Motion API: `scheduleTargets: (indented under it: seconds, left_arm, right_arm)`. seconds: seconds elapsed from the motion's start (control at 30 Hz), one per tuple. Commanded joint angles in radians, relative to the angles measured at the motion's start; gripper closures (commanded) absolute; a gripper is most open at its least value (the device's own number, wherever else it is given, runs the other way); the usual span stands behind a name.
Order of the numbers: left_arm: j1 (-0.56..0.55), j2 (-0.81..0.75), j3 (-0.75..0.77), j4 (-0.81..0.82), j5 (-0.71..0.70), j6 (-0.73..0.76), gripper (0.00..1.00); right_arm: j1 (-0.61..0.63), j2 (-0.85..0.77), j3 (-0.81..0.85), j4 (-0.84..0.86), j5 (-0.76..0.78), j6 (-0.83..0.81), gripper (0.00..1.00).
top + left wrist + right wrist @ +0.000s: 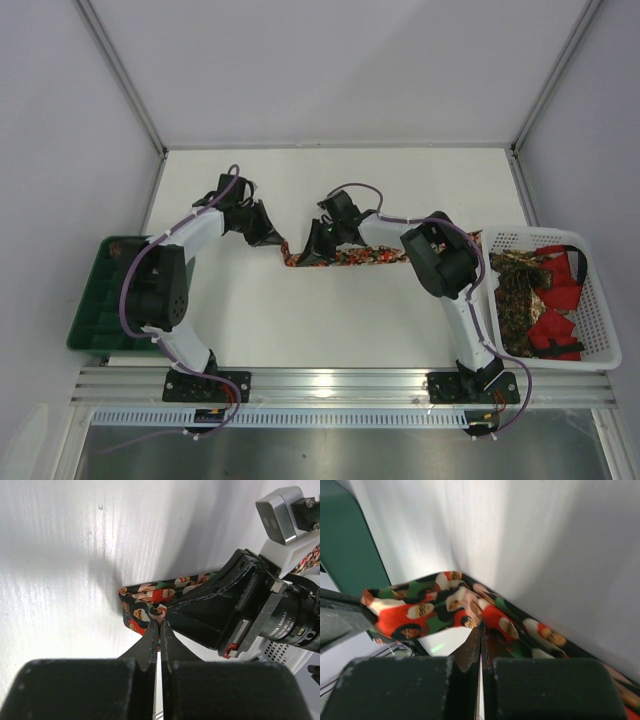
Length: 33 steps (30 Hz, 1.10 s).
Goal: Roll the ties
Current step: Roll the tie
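Observation:
A patterned tie (pixel 370 257) lies stretched across the table's middle, running from its left end toward the basket on the right. My left gripper (pixel 275 240) is shut on the tie's left end (pixel 145 597), its tips (pixel 160 623) pinching the fabric's edge. Just to the right, my right gripper (pixel 308 250) is shut on the same tie (pixel 420 612), where the end lifts and folds over; its tips (pixel 481 629) bite the fold. The two grippers sit close together, almost touching. More ties (pixel 520 295) lie heaped in the basket.
A white slotted basket (pixel 530 233) stands at the right edge with ties and red cloth (pixel 555 325) inside. A green tray (pixel 100 300) sits at the left edge, behind my left arm. White walls close in the table at the back and sides.

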Motion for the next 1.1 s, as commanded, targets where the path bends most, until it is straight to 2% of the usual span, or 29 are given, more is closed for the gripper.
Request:
scheduleTargets:
  seconds: [0.0,0.53,0.8,1.07]
  left_arm:
    - [-0.014,-0.013,0.036,0.002,-0.011,0.022,0.99]
    - [-0.084,0.018,0.055,0.022,0.010,-0.009,0.99]
    - [-0.118,0.094,0.095,0.039,0.015,-0.024,1.00]
    - [-0.137,0.146,0.099,0.056,0.009,-0.023,1.00]
  right_arm:
    - [-0.012,-0.081,-0.036,0.012,0.018,-0.024,1.00]
    - [-0.020,-0.009,-0.004,0.033,0.012,-0.015,1.00]
    - [-0.034,-0.050,-0.028,0.039,0.012,0.013,1.00]
    - [-0.083,-0.167,-0.040,-0.105,0.122,-0.067,1.00]
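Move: The left hand already pinches the tie's end, lifted. The stretch of flat tie strip it goes for is about 5 cm to its right, 2 cm back and 5 cm below. The fold lies 1 cm right, 2 cm back and 5 cm below. From the right hand, its shut tips down at the strip, the next stretch is some 3 cm right, 1 cm ahead and 1 cm below; the fold is 4 cm left, level and 1 cm below. Still pinching the tie's end, the left hand carries it about 5 cm to the right over the strip, then also lowers it 2–3 cm towards the right gripper. The right fingers, shut on or against the tie, edge 1 cm right along it, pause there, then shift another 2 cm right and nearly 2 cm forward, rising slightly at the last. ##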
